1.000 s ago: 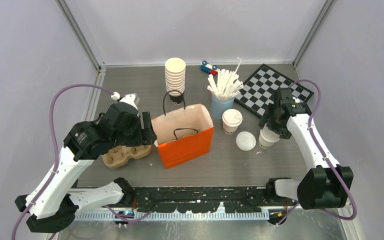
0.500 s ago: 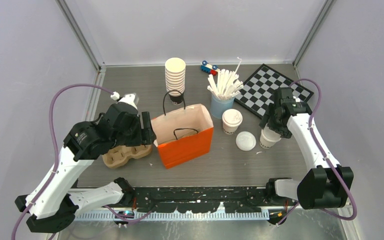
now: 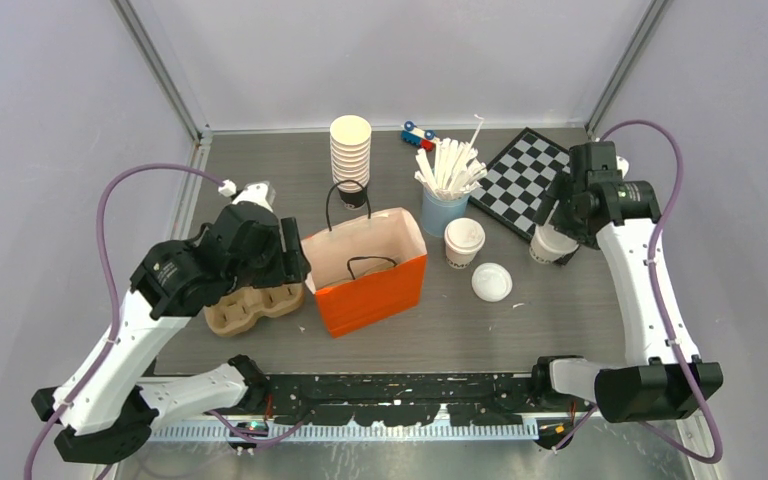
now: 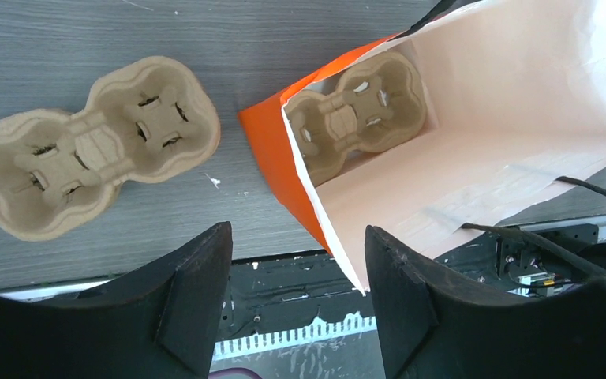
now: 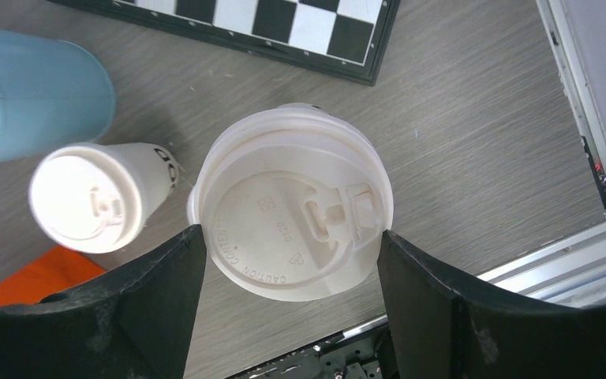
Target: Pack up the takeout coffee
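My right gripper (image 5: 290, 238) is shut on one takeout coffee (image 5: 292, 213), a white lidded cup pinched at the lid rim between both fingers. Seen from above, that cup (image 3: 551, 244) hangs off the table under the right gripper (image 3: 563, 226), beside the chessboard. The other takeout coffee (image 3: 464, 241) stands right of the orange paper bag (image 3: 365, 275) and shows as well in the right wrist view (image 5: 95, 197). My left gripper (image 4: 298, 237) is open and empty above the bag's left edge (image 4: 300, 158). A pulp cup carrier (image 4: 355, 110) lies inside the bag.
A second pulp carrier (image 3: 250, 308) lies left of the bag. A loose white lid (image 3: 491, 282) rests on the table. Behind stand a stack of lidless cups (image 3: 350, 150), a light-blue cup of white sticks (image 3: 444, 208), a toy car (image 3: 418, 135) and a chessboard (image 3: 535, 175).
The right gripper has closed a little on the lidded cup, lifted it off the table and carried it back toward the chessboard. The left arm has barely moved.
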### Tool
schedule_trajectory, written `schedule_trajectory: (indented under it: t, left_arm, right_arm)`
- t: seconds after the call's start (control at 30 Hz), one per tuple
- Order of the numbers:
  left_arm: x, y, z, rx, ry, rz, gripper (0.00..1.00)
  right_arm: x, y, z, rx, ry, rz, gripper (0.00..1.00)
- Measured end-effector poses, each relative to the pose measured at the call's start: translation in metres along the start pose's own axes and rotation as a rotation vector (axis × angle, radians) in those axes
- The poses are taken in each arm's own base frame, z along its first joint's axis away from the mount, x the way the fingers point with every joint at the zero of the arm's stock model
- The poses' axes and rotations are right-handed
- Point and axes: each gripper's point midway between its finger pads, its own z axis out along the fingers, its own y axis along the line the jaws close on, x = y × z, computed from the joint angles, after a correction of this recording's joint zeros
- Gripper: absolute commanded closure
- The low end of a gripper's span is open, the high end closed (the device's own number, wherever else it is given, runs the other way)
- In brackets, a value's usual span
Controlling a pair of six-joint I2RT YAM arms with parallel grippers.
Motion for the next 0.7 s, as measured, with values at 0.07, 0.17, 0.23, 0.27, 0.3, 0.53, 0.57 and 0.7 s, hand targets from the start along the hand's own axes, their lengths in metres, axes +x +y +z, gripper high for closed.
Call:
schedule_trajectory:
  t: [0.07,0.17,0.23,0.27,0.3,0.53,0.57,0.7]
  left_arm:
    - [0.0,-0.001,0.004,-0.012,0.008,0.0,0.38]
    - [0.002,-0.002,0.011,-0.034,0.032,0.007,0.39]
    - [0.004,-0.004,0.018,-0.053,0.054,0.013,0.41]
    - [0.004,-0.005,0.021,-0.06,0.062,0.016,0.43]
    - [0.005,-0.005,0.024,-0.067,0.071,0.019,0.44]
    - [0.005,-0.007,0.028,-0.075,0.079,0.021,0.64]
    - [0.005,-0.007,0.029,-0.074,0.077,0.02,0.69]
    - [0.002,-0.014,0.03,-0.041,0.069,0.025,0.93]
  right_arm:
    - [-0.008,0.004,-0.015,-0.024,-0.025,0.001,0.25]
    - [-0.021,0.011,-0.039,-0.066,-0.069,-0.01,0.26]
    - [-0.027,0.018,-0.054,-0.096,-0.096,-0.028,0.26]
    - [-0.03,0.022,-0.065,-0.115,-0.113,-0.042,0.26]
    - [-0.034,0.027,-0.076,-0.139,-0.134,-0.057,0.25]
    - [-0.058,0.076,-0.155,-0.37,-0.284,-0.155,0.26]
    - [-0.056,0.084,-0.164,-0.41,-0.293,-0.173,0.25]
    - [-0.042,0.116,-0.191,-0.577,-0.292,-0.248,0.26]
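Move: The left hand, empty and open, has the left rim of the orange bag just below it, some 2 cm ahead, 2 cm to its right and 3 cm down; the brown cup tray lies about 4 cm ahead, 12 cm left and 23 cm below. The right hand already holds the lidded coffee cup in the air. From this hand the bag's middle is about 36 cm left, 5 cm back and 7 cm lower; the second coffee cup stands roughly 17 cm left and 5 cm ahead, 12 cm down, the straw holder 21 cm left and 11 cm ahead, equally low, and the loose lid 10 cm left, level with it, 18 cm down. The right arm keeps its grip on the lidded coffee cup and carries it up about 19 cm, at first nearly straight up, then ever more to the left towards the bag's side of the table (some 13 cm), while the wrist swings counter-clockwise and tips the fingers upward. Meanwhile the left hand eases a couple of centimetres down, forward and right onto the bag's left rim, and its fingers close most of the way around the rim, one on each side, without a full pinch to be seen yet. ##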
